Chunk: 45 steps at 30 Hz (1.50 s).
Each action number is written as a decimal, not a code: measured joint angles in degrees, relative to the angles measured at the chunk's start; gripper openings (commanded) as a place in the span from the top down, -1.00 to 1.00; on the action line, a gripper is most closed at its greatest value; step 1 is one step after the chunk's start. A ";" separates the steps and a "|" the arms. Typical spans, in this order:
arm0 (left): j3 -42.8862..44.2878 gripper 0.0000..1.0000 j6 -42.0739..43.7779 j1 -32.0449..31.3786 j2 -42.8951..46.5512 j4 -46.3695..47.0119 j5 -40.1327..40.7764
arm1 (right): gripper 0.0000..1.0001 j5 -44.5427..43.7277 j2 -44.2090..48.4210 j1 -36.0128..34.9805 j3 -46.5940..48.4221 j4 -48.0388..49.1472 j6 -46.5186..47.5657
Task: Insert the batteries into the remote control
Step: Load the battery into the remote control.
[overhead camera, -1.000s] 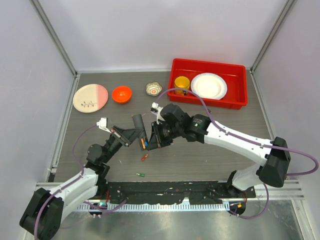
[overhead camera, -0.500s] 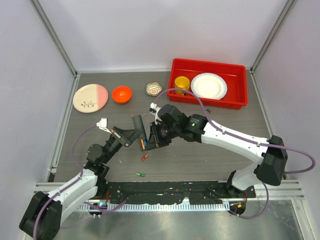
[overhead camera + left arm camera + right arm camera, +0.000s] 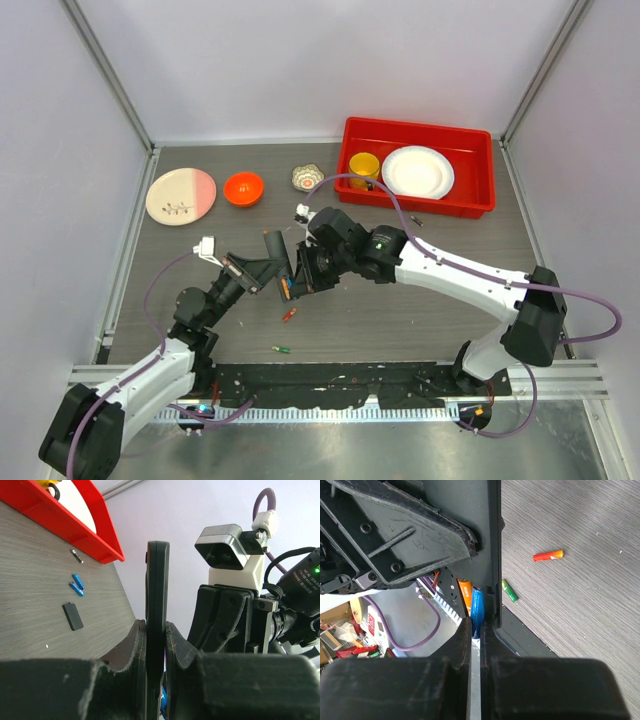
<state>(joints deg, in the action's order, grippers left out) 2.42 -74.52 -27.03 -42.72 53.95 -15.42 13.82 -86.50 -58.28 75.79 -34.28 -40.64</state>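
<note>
My left gripper (image 3: pixel 262 272) (image 3: pixel 155 630) is shut on the remote control (image 3: pixel 276 252) (image 3: pixel 157 585), holding the black bar edge-up above the table. The right gripper (image 3: pixel 299 279) (image 3: pixel 475 625) is shut on a blue battery (image 3: pixel 477 611), whose far end sits in the remote control's (image 3: pixel 470 530) open compartment beside an orange battery (image 3: pixel 465 594) (image 3: pixel 284 290). On the table lie a red-orange battery (image 3: pixel 289 314) (image 3: pixel 548 555), a green battery (image 3: pixel 281 349) (image 3: pixel 509 590) and two blue batteries (image 3: pixel 76 585).
A small black flat piece (image 3: pixel 73 616) lies near the blue pair. The red bin (image 3: pixel 418 125) at the back right holds a yellow cup (image 3: pixel 364 165) and a white plate (image 3: pixel 417 172). An orange bowl (image 3: pixel 243 187), a pink plate (image 3: pixel 180 195) and a foil cup (image 3: pixel 307 177) stand at the back left.
The right arm has shifted slightly left, its gripper pressing closer to the remote control. The left arm and the loose batteries have not moved.
</note>
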 measured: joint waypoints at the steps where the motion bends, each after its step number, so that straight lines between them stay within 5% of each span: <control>1: 0.00 0.99 0.00 0.00 0.00 -0.13 0.00 | 0.99 -0.13 -0.13 -0.07 0.17 -0.15 0.07; 29: 0.00 1.00 0.42 -0.02 0.92 -2.43 0.96 | 0.36 -2.62 -1.29 -0.24 1.90 -3.13 1.29; 45: 0.00 1.00 0.46 -0.02 1.14 -2.51 0.92 | 0.17 -3.54 -1.40 -0.24 1.90 -3.56 1.11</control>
<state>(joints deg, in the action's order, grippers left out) 2.42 -74.06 -27.05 -41.58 51.44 -14.50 10.28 -87.90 -58.52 77.69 -37.85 -39.53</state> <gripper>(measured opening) 0.183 0.403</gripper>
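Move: The right gripper still pinches the blue battery at the remote's open compartment, whose blue-battery slot lies about 1 cm ahead and 1 cm left of the hand point. The orange battery already loaded sits some 2 cm left, level with it ahead and in height. On the table roughly 18 cm below lie a loose orange battery, about 3 cm back and 2 cm left, and the green battery, 12 cm back and 4 cm left. From the left gripper, that slot is about 4 cm back, 3 cm right and 3 cm below. Open the right fingers gradually to about 40% to let go of the blue battery in the remote's compartment. Meanwhile let the right hand ease about 1 cm down, forward and to its right, barely turning, so the parted fingertips stay around the battery's near end. Keep the left gripper's hold on the remote almost still. ##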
